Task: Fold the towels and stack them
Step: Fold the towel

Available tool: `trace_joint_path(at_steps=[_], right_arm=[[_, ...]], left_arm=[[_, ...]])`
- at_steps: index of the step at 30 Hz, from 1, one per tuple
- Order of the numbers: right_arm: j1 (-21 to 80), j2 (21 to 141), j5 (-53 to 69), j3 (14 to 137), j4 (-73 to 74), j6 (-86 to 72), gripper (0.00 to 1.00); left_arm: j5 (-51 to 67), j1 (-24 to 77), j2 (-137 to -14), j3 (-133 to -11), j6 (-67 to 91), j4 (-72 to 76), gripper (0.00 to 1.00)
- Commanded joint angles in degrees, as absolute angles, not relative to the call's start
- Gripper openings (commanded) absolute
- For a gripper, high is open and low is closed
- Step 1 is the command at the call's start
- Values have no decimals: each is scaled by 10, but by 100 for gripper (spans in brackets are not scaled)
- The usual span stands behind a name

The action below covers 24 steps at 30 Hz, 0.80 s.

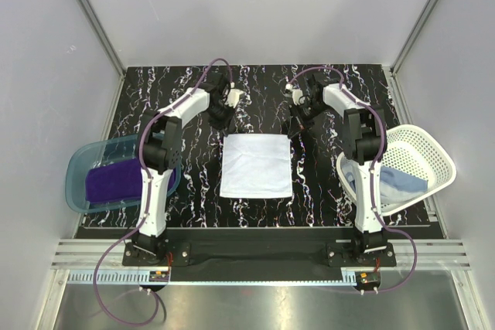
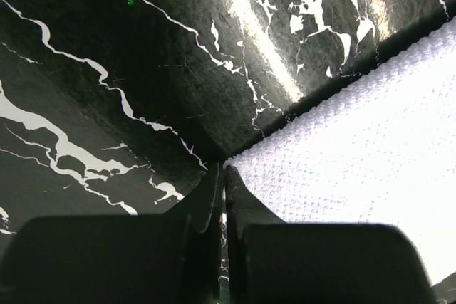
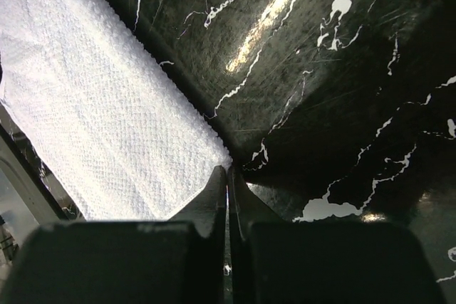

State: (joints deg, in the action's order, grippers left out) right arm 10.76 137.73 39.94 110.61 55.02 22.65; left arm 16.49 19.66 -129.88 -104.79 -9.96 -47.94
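Observation:
A white towel [image 1: 257,165] lies spread flat in the middle of the black marble table. My left gripper [image 1: 223,127] is shut at its far left corner. In the left wrist view the towel's [image 2: 356,147] corner ends right at the closed tips of the left gripper [image 2: 225,170]. My right gripper [image 1: 296,127] is shut at the far right corner, and the right wrist view shows the towel [image 3: 107,105] pinched at the tips of the right gripper [image 3: 228,170]. A purple towel [image 1: 112,182] lies in the tub, and a light blue towel [image 1: 396,185] in the basket.
A translucent teal tub [image 1: 77,164] sits at the table's left edge. A white perforated basket [image 1: 425,148] stands tilted at the right edge. Grey walls with metal rails enclose the table [image 1: 255,86] on three sides.

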Motion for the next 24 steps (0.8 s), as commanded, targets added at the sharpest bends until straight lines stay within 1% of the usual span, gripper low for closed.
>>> trace_joint_path(at_steps=[1,7,13,18,24], right_arm=[[98,1345,351,1089,498,224,0],[97,1297,314,1050,440,208,0],[97,1258,306,1029,390,191,0],[97,1230,295,1009,364,178,0],[97,1167,280,948,303,164,0]], left_arm=[[124,214,-1266,-1027,-76,-457,0],[72,213,-1237,-1038,-49,-445,0],[42,212,-1195,-1030,-30,-415,0],[50,212,-1162,-1006,-27,-398,0],[59,212,-1147,-991,-28,-402,0]])
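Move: Both hands already pinch the white towel at its far corners, just above the table. From the left hand its middle lies some 11 cm back and 9 cm right; from the right hand, 11 cm back and 10 cm left. The clear bin is about 13 cm back and 26 cm left of the left hand, the white basket about 10 cm back and 28 cm right of the right hand. Keeping their shut grip on the far corners, both hands lift the towel's far edge off the table: the left goes almost straight up by about 8 cm with a small reach forward, while the right first slides forward and a little right, then climbs, ending some 5 cm higher and 3 to 4 cm farther out. As they rise both wrists swing the fingertips forward, by roughly 15 to 20 degrees, drawing the towel away from the base. ##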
